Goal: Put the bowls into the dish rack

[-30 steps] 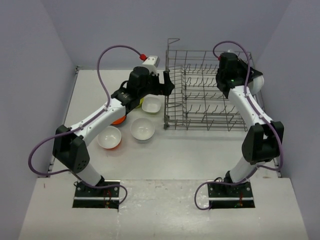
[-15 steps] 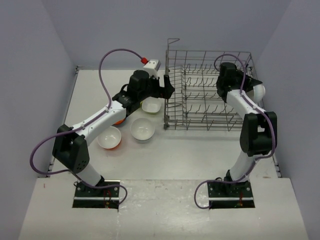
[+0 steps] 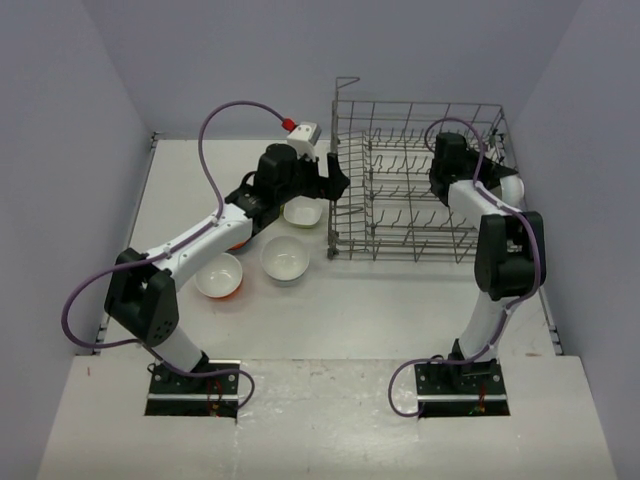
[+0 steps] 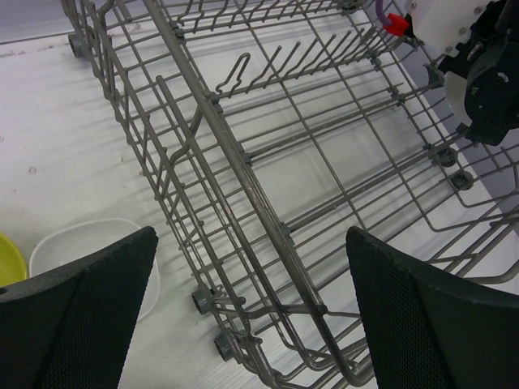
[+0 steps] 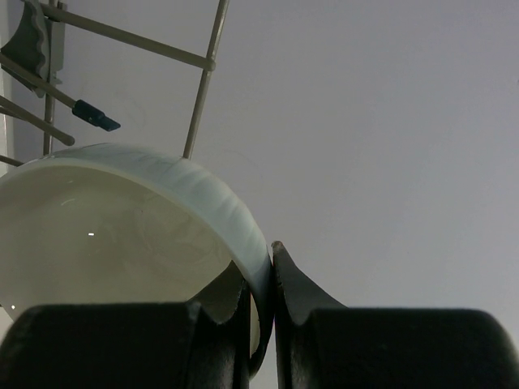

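Observation:
The dish rack, a grey wire basket, stands at the back right. My right gripper hovers over its right part, shut on the rim of a pale white bowl; in the right wrist view the fingers pinch that rim, with rack wires behind. My left gripper is open and empty at the rack's left wall. A white squarish bowl lies just under it, also showing in the left wrist view beside a yellow-green bowl.
A white round bowl and an orange bowl with white inside sit on the table left of the rack. An orange bowl peeks out under the left arm. Grey walls close in on both sides and the back.
The right arm has lowered its gripper over the rack with the bowl still held. The left gripper has hardly moved, still beside the rack's wall.

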Robot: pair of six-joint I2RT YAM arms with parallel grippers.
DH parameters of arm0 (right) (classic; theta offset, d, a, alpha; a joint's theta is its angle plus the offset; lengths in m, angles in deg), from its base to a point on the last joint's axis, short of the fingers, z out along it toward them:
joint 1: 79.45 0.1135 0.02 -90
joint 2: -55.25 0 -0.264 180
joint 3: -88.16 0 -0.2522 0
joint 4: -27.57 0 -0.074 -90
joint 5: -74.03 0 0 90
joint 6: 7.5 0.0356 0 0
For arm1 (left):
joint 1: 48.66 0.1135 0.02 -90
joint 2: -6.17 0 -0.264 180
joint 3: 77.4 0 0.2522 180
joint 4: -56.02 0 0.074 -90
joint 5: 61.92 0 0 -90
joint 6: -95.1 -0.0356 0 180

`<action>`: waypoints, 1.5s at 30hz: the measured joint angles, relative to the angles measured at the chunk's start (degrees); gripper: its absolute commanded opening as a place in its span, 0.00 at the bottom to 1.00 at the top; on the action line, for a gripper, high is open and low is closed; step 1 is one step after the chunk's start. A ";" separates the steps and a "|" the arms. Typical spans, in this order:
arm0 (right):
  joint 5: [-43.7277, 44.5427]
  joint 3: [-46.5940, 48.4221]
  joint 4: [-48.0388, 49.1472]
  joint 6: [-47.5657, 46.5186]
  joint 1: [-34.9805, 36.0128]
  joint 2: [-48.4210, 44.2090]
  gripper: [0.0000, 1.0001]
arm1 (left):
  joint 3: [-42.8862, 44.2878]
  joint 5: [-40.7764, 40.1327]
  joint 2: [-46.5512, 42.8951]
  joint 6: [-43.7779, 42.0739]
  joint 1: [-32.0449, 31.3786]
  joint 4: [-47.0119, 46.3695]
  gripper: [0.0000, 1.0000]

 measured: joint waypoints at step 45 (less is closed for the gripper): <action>2.69 4.96 -23.82 24.65 1.62 7.26 0.87 | -0.35 1.29 1.22 2.08 0.00 -1.86 1.00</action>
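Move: Beneath the right hand, which already pinches the white bowl by its rim, the open place at the right end of the dish rack lies some 12 cm down, about 3 cm back and 1 cm to the left. The rack's right side wall is about 3 cm to the right of the hand and level with it fore and aft; the rack's front rail is some 16 cm back and 2 cm to the left. From the left hand that open place is roughly 36 cm to the right, straight across, and 14 cm lower. Lowering the bowl about 7 cm into the right end of the rack, the right hand first sinks slowly while easing back some 1.5 cm and slightly left, then drops faster over the last 4 cm. Its fingers open wide from their pinch to let go of the rim, one finger still on the bowl's inner side, and the hand starts to rise just under 1 cm. ##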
